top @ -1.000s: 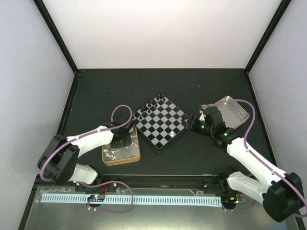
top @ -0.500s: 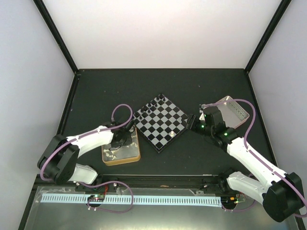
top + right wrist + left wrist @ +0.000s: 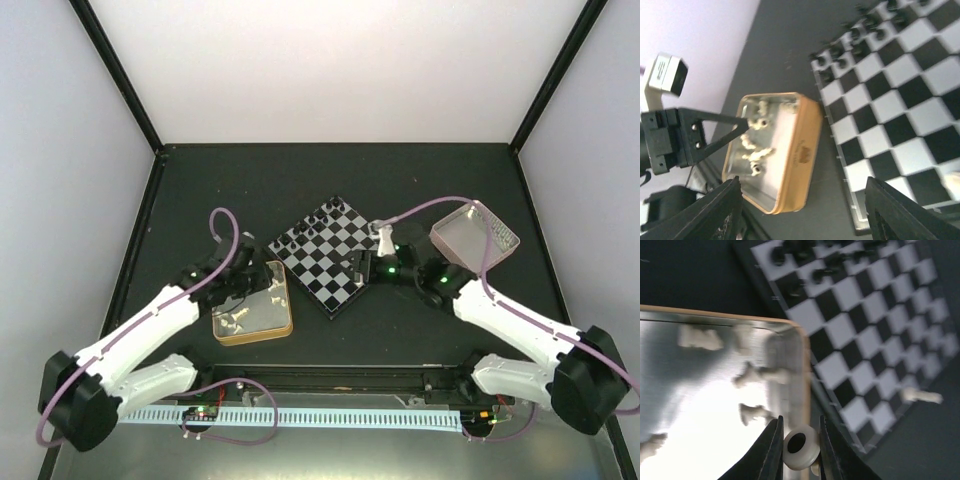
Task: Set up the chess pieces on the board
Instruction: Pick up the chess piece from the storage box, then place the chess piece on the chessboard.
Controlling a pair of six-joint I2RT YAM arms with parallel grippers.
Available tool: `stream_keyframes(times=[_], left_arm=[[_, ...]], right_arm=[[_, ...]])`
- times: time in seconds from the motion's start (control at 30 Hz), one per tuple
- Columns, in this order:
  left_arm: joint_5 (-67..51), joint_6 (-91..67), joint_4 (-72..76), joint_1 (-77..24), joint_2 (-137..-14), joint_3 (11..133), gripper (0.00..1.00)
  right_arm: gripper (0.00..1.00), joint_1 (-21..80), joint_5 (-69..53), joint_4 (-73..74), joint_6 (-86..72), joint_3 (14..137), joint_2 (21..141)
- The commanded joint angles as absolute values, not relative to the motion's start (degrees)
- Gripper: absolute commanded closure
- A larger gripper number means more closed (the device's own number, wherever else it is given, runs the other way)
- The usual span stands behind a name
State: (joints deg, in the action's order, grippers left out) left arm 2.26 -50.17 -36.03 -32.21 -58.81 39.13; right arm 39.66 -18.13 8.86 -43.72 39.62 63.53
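The board lies in the middle of the table, turned like a diamond, with black chess pieces along its far left edge. In the left wrist view my left gripper is shut on a cream-white chess piece, seen base-on as a ring, just above the right rim of the gold-rimmed tin. More white pieces lie in that tin. One white piece stands midway along the board's near right edge. My right gripper stands wide open and holds nothing, low over that edge.
The gold-rimmed tin sits left of the board. A pinkish silver tray stands at the right, behind my right arm. Black frame posts and pale walls close in the table.
My left gripper has shut on a white piece in the tin and raised it toward the rim. My right arm has swung left from the tray to the board's near right edge, jaws opening wider.
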Motion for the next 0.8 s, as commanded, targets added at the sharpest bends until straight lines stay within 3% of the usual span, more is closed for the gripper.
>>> stream_keyframes(times=[0.0, 0.27, 0.77], left_arm=[[-10.49, -58.79, -27.97, -31.83, -52.46, 40.8, 0.94], [-19.38, -66.93, -19.62, -31.9, -50.56, 41.74, 0.94], [-23.37, -70.0, -16.44, -31.99, -50.53, 41.07, 0.95]], right_arm=[[0.32, 45.77, -21.0, 1.15, -40.4, 43.7, 66.7], [0.36, 54.3, -16.28, 3.98, -35.79, 52.59, 73.48], [0.68, 55.37, -13.86, 5.11, -34.83, 56.38, 77.95]])
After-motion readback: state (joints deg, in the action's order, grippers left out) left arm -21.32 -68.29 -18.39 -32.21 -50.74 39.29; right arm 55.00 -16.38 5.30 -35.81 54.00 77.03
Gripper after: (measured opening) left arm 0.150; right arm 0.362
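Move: The left hand already holds the white chess piece. The right gripper it is brought to is about 19 cm to its right, 2 cm farther out and 6 cm higher; the middle of the storage box is some 7 cm back, 5 cm left and 10 cm below. From the open right hand, the held piece lies about 19 cm left, 2 cm nearer and 6 cm lower, while the chessboard's middle is 5 cm left, 1 cm ahead and 17 cm below. Up about 10 cm and some 8 cm to the right, the left hand lifts the pinched piece away from the box towards the right gripper, rolling so its fingertips swing rightward. The right hand meets it, travelling left, rising, and drawing slightly back while turning counter-clockwise; it then sinks a little, its fingers narrowing around the piece's free end. ##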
